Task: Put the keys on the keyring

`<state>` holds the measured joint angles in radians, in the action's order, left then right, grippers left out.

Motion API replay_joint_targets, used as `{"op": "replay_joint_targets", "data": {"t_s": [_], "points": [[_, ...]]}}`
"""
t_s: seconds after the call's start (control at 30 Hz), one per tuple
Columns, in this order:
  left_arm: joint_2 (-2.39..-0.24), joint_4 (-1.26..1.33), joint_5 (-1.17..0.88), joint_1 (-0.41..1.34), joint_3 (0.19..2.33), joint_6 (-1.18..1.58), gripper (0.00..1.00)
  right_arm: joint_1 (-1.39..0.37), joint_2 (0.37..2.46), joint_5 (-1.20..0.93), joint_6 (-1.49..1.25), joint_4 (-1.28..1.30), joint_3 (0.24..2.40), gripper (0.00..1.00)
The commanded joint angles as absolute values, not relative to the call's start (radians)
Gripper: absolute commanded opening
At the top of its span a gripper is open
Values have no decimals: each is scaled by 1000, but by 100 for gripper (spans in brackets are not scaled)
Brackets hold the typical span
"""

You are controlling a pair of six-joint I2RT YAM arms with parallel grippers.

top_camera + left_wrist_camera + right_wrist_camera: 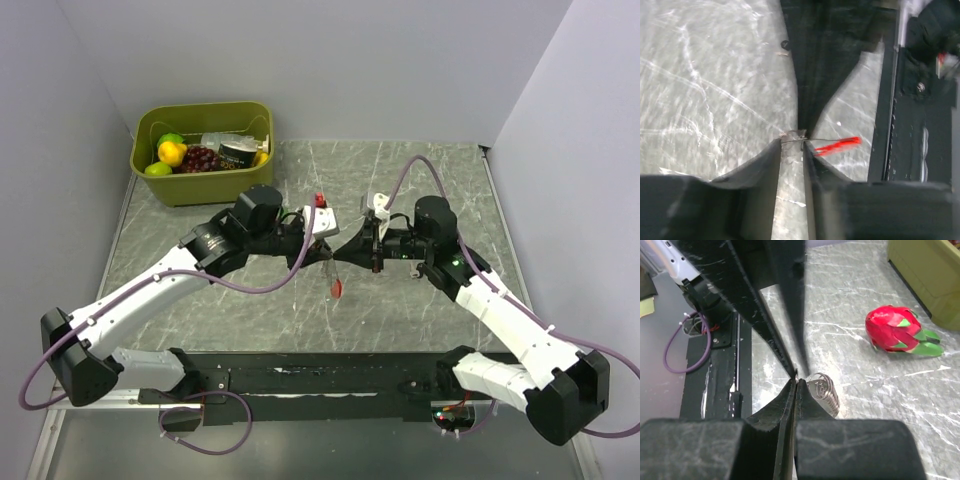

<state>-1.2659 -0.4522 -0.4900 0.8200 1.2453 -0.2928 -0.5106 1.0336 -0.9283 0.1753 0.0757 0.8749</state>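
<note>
The keyring hangs in mid-air between my two grippers above the middle of the table. Its slim red fob (337, 288) dangles below them, and it also shows in the left wrist view as a red fob (840, 145). My left gripper (328, 250) has its jaws a little apart, and the silvery wire (792, 134) lies across its tips (792, 142). My right gripper (347, 257) meets it tip to tip. Its jaws are pressed together (796, 382), and the silvery coil (826, 390) sits right against its tip. I cannot make out any keys.
An olive bin (200, 188) with toy fruit stands at the back left. A red dragon fruit toy with green leaves (892, 330) lies on the marble table just behind the grippers (320, 198). A black mounting plate (300, 380) runs along the near edge. Walls close in on the left, back and right.
</note>
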Motion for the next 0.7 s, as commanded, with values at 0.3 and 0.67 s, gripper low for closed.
{"op": "replay_joint_targets", "data": {"t_s": [0.3,0.67], "points": [[-1075,-63,-638,585,1119,98,59,-502,873,-1025,-60,-463,706,0],[-888,550,-876,558,796,284,68,-463,919,-1126,-501,-1112,644,0]]}}
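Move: My left fingertips, just parting, almost meet my right ones, which pinch the keyring; its middle hangs about 5 cm below both hand points and 2 cm nearer my base. From my left hand, the dragon fruit lies some 19 cm farther out, 16 cm to the left and 21 cm lower. A small dark piece lies on the table about 7 cm ahead of my right hand, 21 cm to its right and 24 cm below. I spread my left fingers wide and pull that hand off the keyring, up about 9 cm and 6 cm to the left, swinging out a little forward before drawing back, its fingers tipping up some 30 degrees. My shut right fingers keep their pinch and carry the keyring up about 7 cm and back towards my base, tilting upwards. ##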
